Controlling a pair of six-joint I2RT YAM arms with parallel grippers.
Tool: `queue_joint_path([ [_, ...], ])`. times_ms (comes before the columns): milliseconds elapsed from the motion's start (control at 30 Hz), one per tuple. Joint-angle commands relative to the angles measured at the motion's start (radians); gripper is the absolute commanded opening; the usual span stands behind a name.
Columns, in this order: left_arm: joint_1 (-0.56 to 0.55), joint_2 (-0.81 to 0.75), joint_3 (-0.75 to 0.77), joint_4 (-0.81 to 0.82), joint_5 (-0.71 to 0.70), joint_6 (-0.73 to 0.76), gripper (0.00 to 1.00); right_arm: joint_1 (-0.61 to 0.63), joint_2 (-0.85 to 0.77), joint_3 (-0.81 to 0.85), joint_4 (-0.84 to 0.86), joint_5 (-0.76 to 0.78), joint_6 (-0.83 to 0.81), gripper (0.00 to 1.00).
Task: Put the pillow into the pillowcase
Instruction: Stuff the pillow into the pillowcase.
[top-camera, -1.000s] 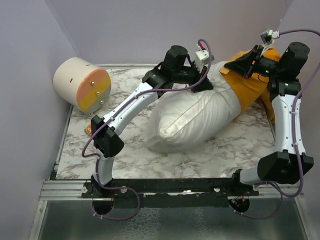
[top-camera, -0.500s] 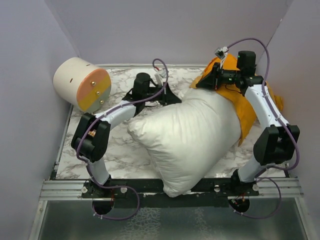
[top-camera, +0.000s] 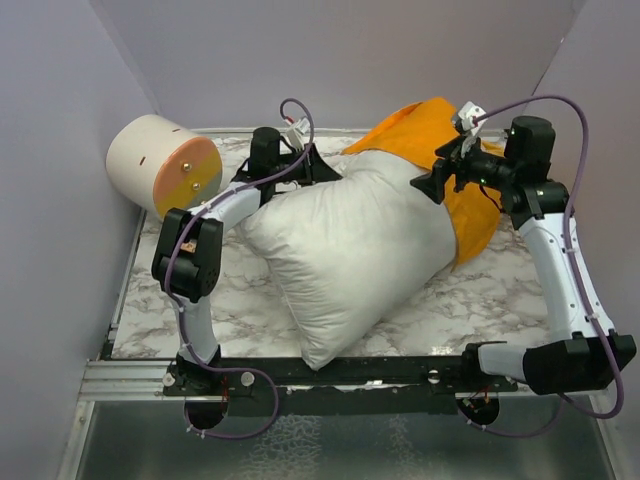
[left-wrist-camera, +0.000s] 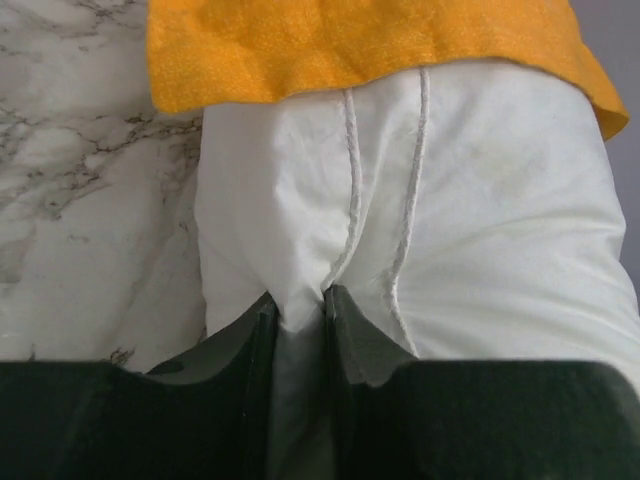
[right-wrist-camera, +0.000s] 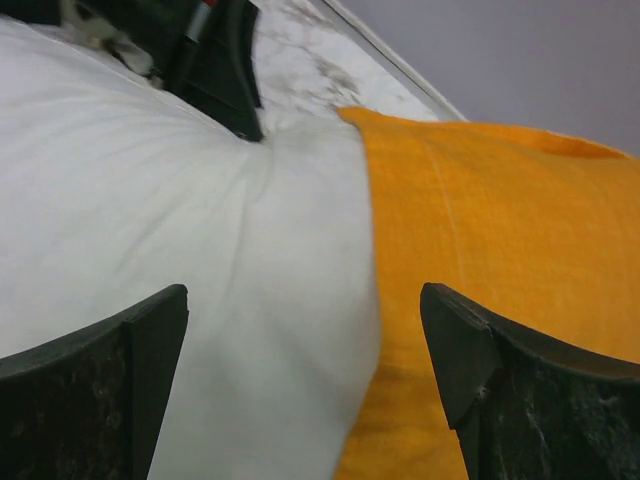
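Note:
The plump white pillow (top-camera: 345, 250) lies slantwise across the marble table (top-camera: 490, 290), its near corner over the front rail. The orange pillowcase (top-camera: 425, 130) covers the pillow's far right end, and its hem (left-wrist-camera: 350, 50) crosses the white fabric. My left gripper (top-camera: 332, 177) is shut on the pillow's far edge, with a fold of white cloth pinched between the jaws. My right gripper (top-camera: 432, 184) hangs open over the line where pillowcase (right-wrist-camera: 500, 220) meets pillow (right-wrist-camera: 150, 200), nothing between its fingers (right-wrist-camera: 165, 310).
A cream-and-orange cylinder (top-camera: 165, 168) lies at the back left corner. Grey walls close in the back and both sides. The black front rail (top-camera: 250, 372) runs along the table's near edge, under the pillow's corner.
My right gripper has opened and let the pillowcase go. The pillow shifted back and left with my left gripper, and the pillowcase now spreads wider over its far end.

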Motion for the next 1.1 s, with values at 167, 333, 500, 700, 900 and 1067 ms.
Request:
queue_joint_path([
  [167,0.081,-0.305,0.086,-0.217,-0.393,0.343,0.91,-0.004,0.019,-0.236,0.170,0.582,-0.056,1.00],
  [333,0.135,-0.556,-0.026,-0.264,-0.478,0.409,0.99,-0.004,0.011,-0.295,0.251,0.665,-0.054,1.00],
  [500,0.140,-0.774,-0.266,-0.254,-0.278,0.246,0.96,-0.004,0.026,-0.328,0.278,0.702,-0.055,0.97],
  [700,0.135,-1.050,-0.546,-0.382,-0.277,0.082,0.90,-0.004,0.034,-0.321,0.257,0.664,-0.067,0.71],
  [900,0.129,-1.286,-0.672,-0.547,-0.348,0.009,0.92,-0.004,0.041,-0.296,0.205,0.522,-0.066,0.33],
  [1067,0.065,-1.265,-0.712,-0.566,-0.405,-0.013,0.97,-0.004,0.037,-0.265,0.154,0.357,-0.072,0.12],
])
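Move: The left hand still pinches the pillow's far side. The pillow's left edge, where this hand goes, lies about 18 cm back and 16 cm to its left, near its height; the pillow's middle is some 15 cm back and 6 cm right. The open right hand has the pillowcase hem about 6 cm ahead, 8 cm to its right and 12 cm below. From that hand the pillow's middle is some 6 cm back, 14 cm left and 16 cm below. The right hand sinks about 12 cm, going right and forward over the pillowcase hem while turning clockwise some 30 degrees, then closes and pinches the orange hem, drifting back slightly left. The left hand opens wide, lets go of the pillow and rises about 20 cm while swinging left and back, then drops again towards the pillow's left edge, staying open and turned counter-clockwise. ##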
